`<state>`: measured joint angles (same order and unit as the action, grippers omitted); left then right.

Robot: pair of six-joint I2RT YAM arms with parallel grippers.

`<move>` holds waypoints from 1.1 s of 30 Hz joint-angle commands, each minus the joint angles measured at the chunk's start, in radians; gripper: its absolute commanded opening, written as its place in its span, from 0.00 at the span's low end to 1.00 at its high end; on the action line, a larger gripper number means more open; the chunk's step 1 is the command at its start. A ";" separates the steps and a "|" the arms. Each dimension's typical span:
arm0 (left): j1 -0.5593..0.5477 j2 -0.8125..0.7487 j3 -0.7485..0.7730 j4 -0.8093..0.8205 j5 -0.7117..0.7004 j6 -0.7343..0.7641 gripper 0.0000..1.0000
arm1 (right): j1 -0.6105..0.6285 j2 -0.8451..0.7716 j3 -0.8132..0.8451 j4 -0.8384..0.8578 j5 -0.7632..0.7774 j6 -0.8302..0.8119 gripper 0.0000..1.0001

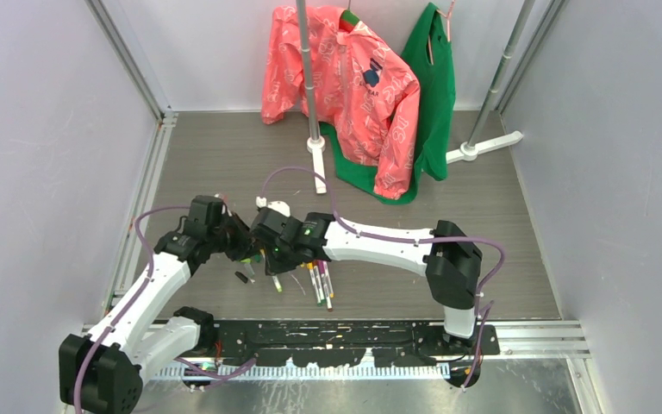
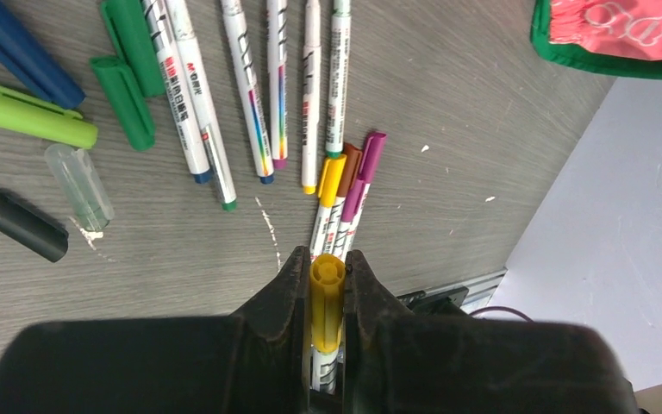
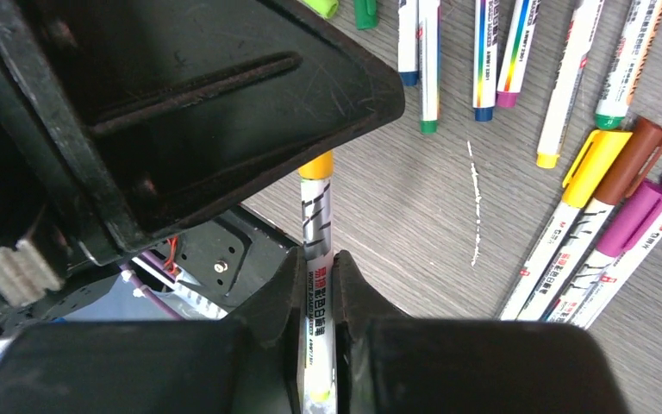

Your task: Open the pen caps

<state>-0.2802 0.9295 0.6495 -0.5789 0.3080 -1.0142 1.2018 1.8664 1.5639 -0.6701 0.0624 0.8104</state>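
One pen is held between both grippers above the table. My left gripper (image 2: 327, 260) is shut on its yellow pen cap (image 2: 327, 302). My right gripper (image 3: 317, 259) is shut on the same pen's white barrel (image 3: 316, 216), and the yellow cap (image 3: 316, 165) runs into the left gripper's black body (image 3: 181, 103). From above, the left gripper (image 1: 240, 240) and right gripper (image 1: 263, 239) meet tip to tip. On the table lie several uncapped pens (image 2: 246, 86) and four capped ones: yellow (image 2: 331, 179), brown (image 2: 349, 162), two purple (image 2: 366, 159). Loose caps lie to the left: blue (image 2: 21, 52), green (image 2: 125, 103), light green (image 2: 30, 115), clear (image 2: 79, 185), black (image 2: 15, 224).
A pink jacket (image 1: 345, 86) and a green garment (image 1: 431, 95) hang from a rack pole (image 1: 310, 78) at the back, trailing onto the table. The rack's white foot (image 1: 491, 145) lies at the back right. White walls close both sides. A metal rail (image 1: 526, 332) runs along the near edge.
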 commanded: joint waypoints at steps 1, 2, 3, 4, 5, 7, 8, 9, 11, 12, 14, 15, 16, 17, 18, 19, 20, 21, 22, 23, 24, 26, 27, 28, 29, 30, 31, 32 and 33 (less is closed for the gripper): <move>-0.001 0.010 -0.022 0.116 -0.018 -0.058 0.00 | -0.006 -0.060 -0.107 0.095 0.002 0.019 0.01; -0.001 0.021 -0.025 0.123 -0.026 -0.068 0.00 | -0.006 -0.068 -0.122 0.100 -0.004 0.022 0.01; -0.001 0.028 -0.023 0.126 -0.038 -0.077 0.00 | -0.005 -0.078 -0.137 0.100 -0.009 0.027 0.01; -0.001 0.034 -0.017 0.128 -0.053 -0.085 0.00 | -0.005 -0.090 -0.151 0.099 -0.015 0.029 0.01; -0.001 0.040 -0.006 0.129 -0.067 -0.089 0.00 | -0.004 -0.104 -0.166 0.101 -0.020 0.033 0.01; 0.005 0.058 0.031 0.123 -0.093 -0.086 0.00 | -0.004 -0.134 -0.197 0.102 -0.022 0.039 0.01; 0.008 0.071 0.047 0.123 -0.101 -0.083 0.00 | -0.004 -0.150 -0.212 0.104 -0.025 0.042 0.01; 0.012 0.087 0.063 0.123 -0.107 -0.076 0.00 | -0.004 -0.165 -0.228 0.107 -0.027 0.044 0.01; 0.021 0.117 0.085 0.132 -0.113 -0.064 0.00 | -0.004 -0.191 -0.261 0.117 -0.027 0.049 0.01; 0.025 0.131 0.093 0.137 -0.113 -0.057 0.00 | -0.003 -0.203 -0.278 0.125 -0.029 0.051 0.01; 0.038 0.151 0.104 0.146 -0.125 -0.039 0.00 | -0.003 -0.228 -0.317 0.140 -0.023 0.058 0.01; 0.042 0.159 0.107 0.147 -0.132 -0.030 0.00 | -0.003 -0.239 -0.331 0.140 -0.019 0.060 0.01; 0.048 0.166 0.110 0.148 -0.137 -0.021 0.00 | -0.002 -0.251 -0.345 0.138 -0.016 0.061 0.01; 0.053 0.171 0.111 0.153 -0.140 -0.013 0.00 | -0.003 -0.264 -0.356 0.138 -0.012 0.065 0.01; 0.056 0.176 0.113 0.152 -0.144 -0.006 0.00 | -0.002 -0.277 -0.367 0.138 -0.007 0.066 0.01; 0.057 0.179 0.116 0.146 -0.150 0.003 0.00 | -0.002 -0.290 -0.376 0.137 -0.001 0.067 0.01; 0.058 0.181 0.120 0.137 -0.153 0.011 0.00 | -0.002 -0.303 -0.381 0.139 0.001 0.068 0.01; 0.058 0.181 0.122 0.127 -0.158 0.021 0.00 | -0.002 -0.306 -0.382 0.136 0.007 0.069 0.01; 0.058 0.177 0.123 0.113 -0.167 0.031 0.00 | -0.004 -0.304 -0.376 0.127 0.012 0.063 0.01; 0.058 0.171 0.121 0.107 -0.171 0.041 0.00 | -0.006 -0.296 -0.364 0.116 0.017 0.052 0.01; 0.058 0.166 0.114 0.104 -0.167 0.050 0.00 | -0.009 -0.280 -0.348 0.106 0.019 0.038 0.01; 0.058 0.155 0.101 0.075 -0.172 0.079 0.00 | -0.018 -0.230 -0.296 0.076 0.027 0.001 0.01; 0.058 0.147 0.089 0.065 -0.177 0.093 0.00 | -0.023 -0.196 -0.269 0.055 0.030 -0.020 0.01; 0.058 0.133 0.077 0.054 -0.184 0.107 0.00 | -0.031 -0.163 -0.240 0.033 0.035 -0.045 0.01; 0.058 0.120 0.067 0.040 -0.198 0.123 0.00 | -0.035 -0.127 -0.211 0.022 0.043 -0.071 0.01; 0.057 0.102 0.056 0.027 -0.209 0.136 0.00 | -0.040 -0.094 -0.185 0.015 0.048 -0.096 0.01; 0.057 0.086 0.046 0.016 -0.221 0.148 0.00 | -0.045 -0.063 -0.157 0.008 0.051 -0.119 0.01; 0.057 0.069 0.038 0.000 -0.235 0.158 0.00 | -0.053 -0.031 -0.129 0.000 0.055 -0.138 0.01; 0.057 0.055 0.032 -0.023 -0.252 0.168 0.00 | -0.059 -0.004 -0.101 -0.009 0.065 -0.154 0.01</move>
<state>-0.2241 1.0534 0.7059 -0.5323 0.1257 -0.9230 1.1656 1.7794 1.3579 -0.6304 0.0814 0.7631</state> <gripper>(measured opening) 0.107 0.178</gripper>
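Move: The yellow cap in the left fingers is still on the pen. The pen body, held by the right fingers, lies about 5 cm back and 3 cm right of the left hand, roughly level; so the cap is some 5 cm ahead and 3 cm left of the right hand. Loose green caps lie about 5 cm left, 2 cm back and 8 cm below the left hand. The yellow-capped pen lies roughly 13 cm right, 5 cm back and 7 cm below the right hand. Yellow cap and pen body, each kept pinched, dip together about 2 cm, partly come up again, then are pulled sharply apart: the left hand goes some 5 cm forward and a little left with the cap, while the right draws the body about 6 cm right and slightly back and down. The left then drifts left and slightly back, rolling about 10 degrees, as the right swings forward and left again, sinking a little. ##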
